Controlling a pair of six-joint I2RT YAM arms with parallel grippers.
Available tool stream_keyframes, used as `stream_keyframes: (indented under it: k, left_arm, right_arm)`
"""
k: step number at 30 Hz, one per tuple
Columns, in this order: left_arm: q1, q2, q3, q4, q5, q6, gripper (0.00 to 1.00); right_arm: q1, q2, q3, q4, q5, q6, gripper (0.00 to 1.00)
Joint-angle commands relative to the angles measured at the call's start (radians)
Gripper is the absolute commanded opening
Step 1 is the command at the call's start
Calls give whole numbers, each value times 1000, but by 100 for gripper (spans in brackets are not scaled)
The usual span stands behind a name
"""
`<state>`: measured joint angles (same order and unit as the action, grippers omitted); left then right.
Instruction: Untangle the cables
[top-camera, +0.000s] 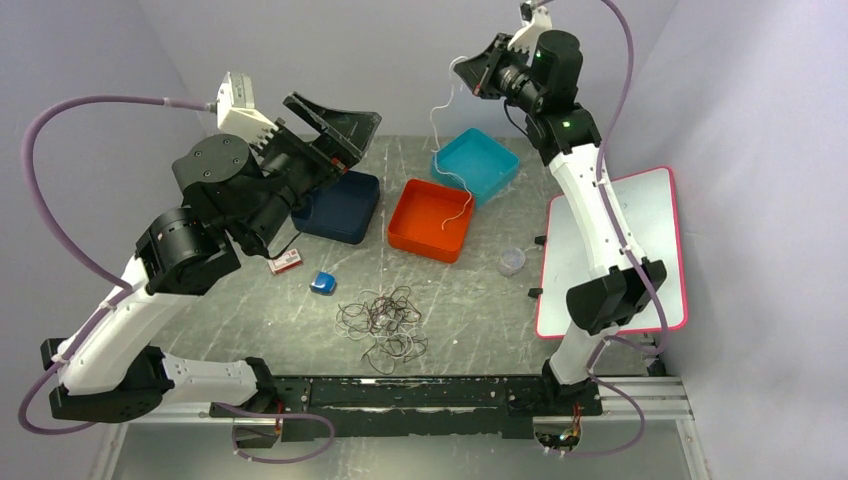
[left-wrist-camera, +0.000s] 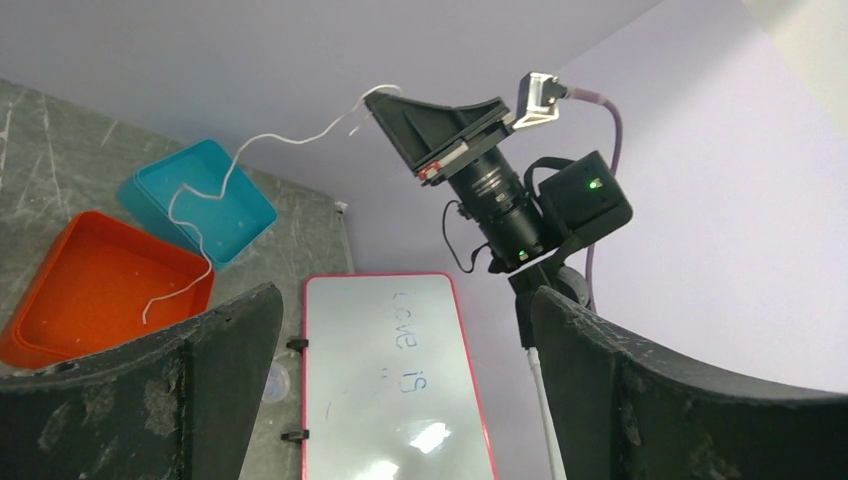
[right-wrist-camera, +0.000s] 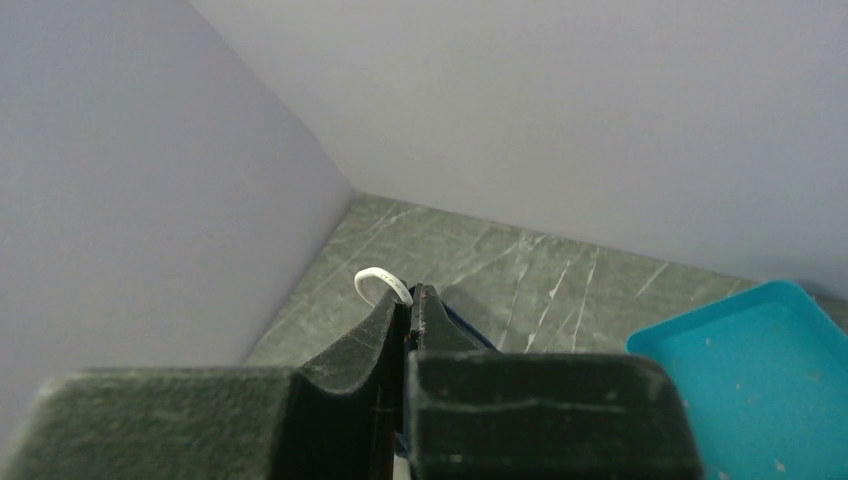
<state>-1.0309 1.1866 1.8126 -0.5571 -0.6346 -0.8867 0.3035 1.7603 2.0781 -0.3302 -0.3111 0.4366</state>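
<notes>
A tangle of dark cables (top-camera: 385, 322) lies on the table near the front middle. My right gripper (top-camera: 472, 72) is raised high at the back and is shut on a white cable (top-camera: 447, 150), which hangs from it down over the teal tray (top-camera: 490, 155) with its end in the orange tray (top-camera: 425, 222). In the right wrist view a white loop (right-wrist-camera: 381, 281) pokes out at the pressed fingertips of the right gripper (right-wrist-camera: 411, 297). The left wrist view shows the white cable (left-wrist-camera: 215, 195) strung from the right gripper (left-wrist-camera: 385, 100). My left gripper (top-camera: 335, 120) is lifted over the table's back left, open and empty.
A dark blue tray (top-camera: 345, 205) sits under the left gripper. A small blue object (top-camera: 322, 283) and a red-and-white item (top-camera: 286, 262) lie left of the tangle. A clear cup (top-camera: 512, 261) stands beside a pink-edged whiteboard (top-camera: 650, 215) on the right.
</notes>
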Motion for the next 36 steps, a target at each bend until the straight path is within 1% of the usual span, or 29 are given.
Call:
stream_keyframes:
  k: [1,5,9,14,17,19,20,22,27,30,33,36]
  left_arm:
    - [1,-5,-12,53,5,23,99]
    - [1,-26,-42,79,10,28,99]
    - [1,-16,-23,77,15,42,99]
    - [2,-24,-26,74,5,42,99]
    - [2,-44,-46,98,-3,54,99]
    - [2,-49,-45,99,-5,59,99]
    - [2,-50,-46,99,-7,61,99]
    - [2,-52,-50,94,-10,59,99]
    - [2,-63,-70,134,4,70,99]
    - [1,-48,-54,127,16,67,99]
    - [1,-52,-70,139,23,63,99]
    - [2,-72,-101,176,30,69,99]
  right_arm:
    - [17,-79,-84,55,-21,-21,0]
    - [39,-108,-175,70,-16,-30,0]
    - [65,-132,-249,71,-18,-41,0]
    - [134,-168,-307,56,1,-67,0]
    - [176,-192,-319,46,19,-74,0]
    - [184,-212,-329,48,20,-69,0]
    - [214,-221,-332,48,20,-67,0]
    - [229,-238,-331,42,25,-68,0]
    - [241,-266,-278,16,30,-69,0]
    - [248,-278,-245,-6,29,-68,0]
    - [252,-294,-256,-12,29,-69,0]
    - [253,-300,-305,-14,39,-74,0]
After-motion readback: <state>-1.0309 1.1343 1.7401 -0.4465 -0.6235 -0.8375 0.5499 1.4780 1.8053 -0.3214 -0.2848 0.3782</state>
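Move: My right hand already grips the white cable high over the table. The orange bin under the hanging tail lies about 45 cm below that hand, some 2 cm back and 4 cm to its left. The teal bin is roughly 14 cm ahead and 6 cm right, the navy bin 3 cm ahead and 27 cm left, the remaining tangle 29 cm back and 14 cm left. From my idle left hand, the orange bin is around 22 cm ahead, 11 cm right and 52 cm down. Still pinching the white cable near its end, I draw my right hand back about 13 cm and left some 6 cm over the orange bin, towards the near side. I dip some 7 cm on the way, then climb back to about the starting height, turning the hand roughly 15 degrees counter-clockwise; my fingers stay shut. ##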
